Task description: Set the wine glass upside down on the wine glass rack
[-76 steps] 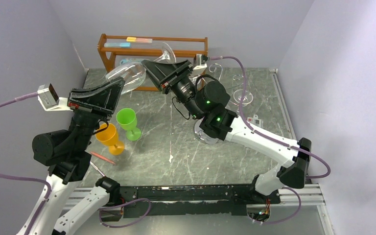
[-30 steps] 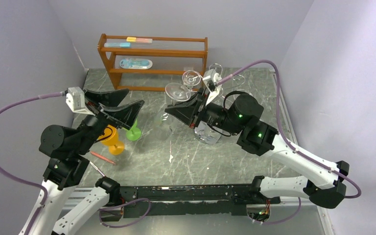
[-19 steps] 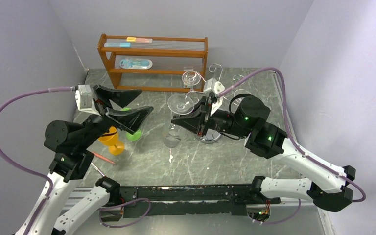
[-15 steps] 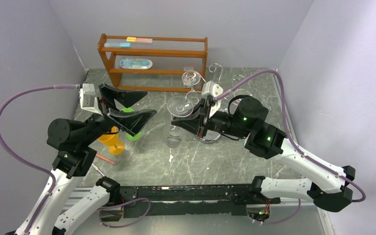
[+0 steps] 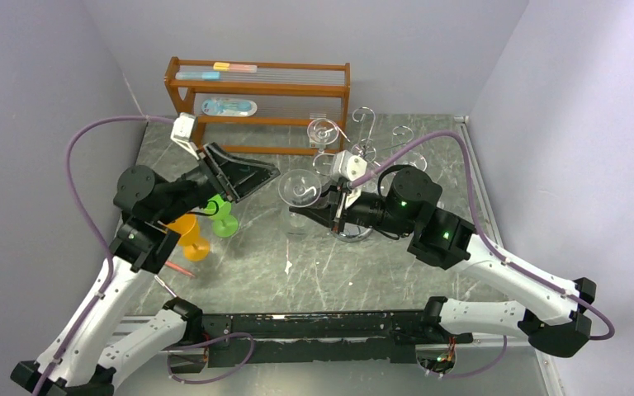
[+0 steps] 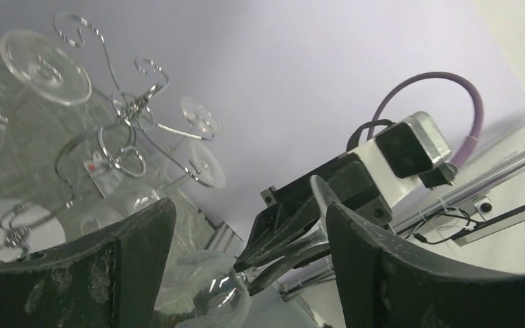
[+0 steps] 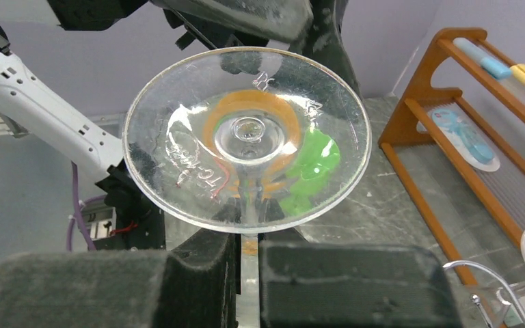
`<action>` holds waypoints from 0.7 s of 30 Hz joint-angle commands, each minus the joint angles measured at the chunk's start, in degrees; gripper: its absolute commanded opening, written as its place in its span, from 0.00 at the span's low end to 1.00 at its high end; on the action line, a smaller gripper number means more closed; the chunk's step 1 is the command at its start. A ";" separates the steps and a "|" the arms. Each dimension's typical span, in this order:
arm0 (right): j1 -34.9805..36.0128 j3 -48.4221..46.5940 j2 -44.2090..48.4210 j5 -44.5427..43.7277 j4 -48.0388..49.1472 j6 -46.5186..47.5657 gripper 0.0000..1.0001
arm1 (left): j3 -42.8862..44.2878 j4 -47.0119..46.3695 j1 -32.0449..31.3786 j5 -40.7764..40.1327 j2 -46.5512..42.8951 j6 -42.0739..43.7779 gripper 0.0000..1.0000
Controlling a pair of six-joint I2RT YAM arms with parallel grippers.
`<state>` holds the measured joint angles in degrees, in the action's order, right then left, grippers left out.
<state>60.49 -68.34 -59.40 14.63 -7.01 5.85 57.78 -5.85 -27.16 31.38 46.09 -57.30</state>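
Observation:
My right gripper (image 5: 300, 211) is shut on the stem of the clear wine glass (image 5: 300, 188), which hangs foot up and bowl down over the table, left of the wine glass rack (image 5: 366, 151). In the right wrist view the round foot of the wine glass (image 7: 246, 137) stands above the closed right gripper (image 7: 248, 239). My left gripper (image 5: 257, 180) is open just left of the glass, touching nothing. In the left wrist view the left gripper (image 6: 249, 212) frames the right fingers, the glass bowl (image 6: 205, 294) and the chrome rack (image 6: 126, 113).
Other clear glasses (image 5: 324, 130) hang on the rack. A brown wooden shelf (image 5: 256, 87) stands at the back. A green cup (image 5: 221, 216), an orange cup (image 5: 186, 235) and a red pencil (image 5: 173, 266) sit under the left arm. Pale lavender-grey walls close both sides.
The left arm has swung down and right, bringing its open gripper beside the glass. The right gripper has shifted the held glass slightly lower and turned it foot up.

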 commanded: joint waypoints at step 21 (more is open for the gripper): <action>0.06 -1.00 -4.74 0.58 3.19 6.26 0.00 | 4.62 7.73 0.18 15.00 1.51 -6.84 0.44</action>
<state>60.49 -68.34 -62.81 15.27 -6.72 10.22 60.49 -2.94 -27.16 42.22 47.24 -64.34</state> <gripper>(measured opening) 0.061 0.491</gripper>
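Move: The held wine glass's foot, turned upward, lies about 7 cm to the left hand's right, 2 cm back and roughly level with it; from there the hung glass is 20 cm ahead, 12 cm right and 22 cm below. The right hand has that foot some 5 cm straight above its grip, with the left fingers 7 cm left, 3 cm ahead and 5 cm up, and the rack 13 cm ahead, 12 cm right and 17 cm down. The upside-down wine glass, still pinched by the stem, is lowered about 2 cm and carried slightly left and forward by the right hand towards the left fingers. The left hand comes back about 3.5 cm to bring its fingers in line with the foot, turning some 10 degrees clockwise while they close to about half open; no touch is clear. ##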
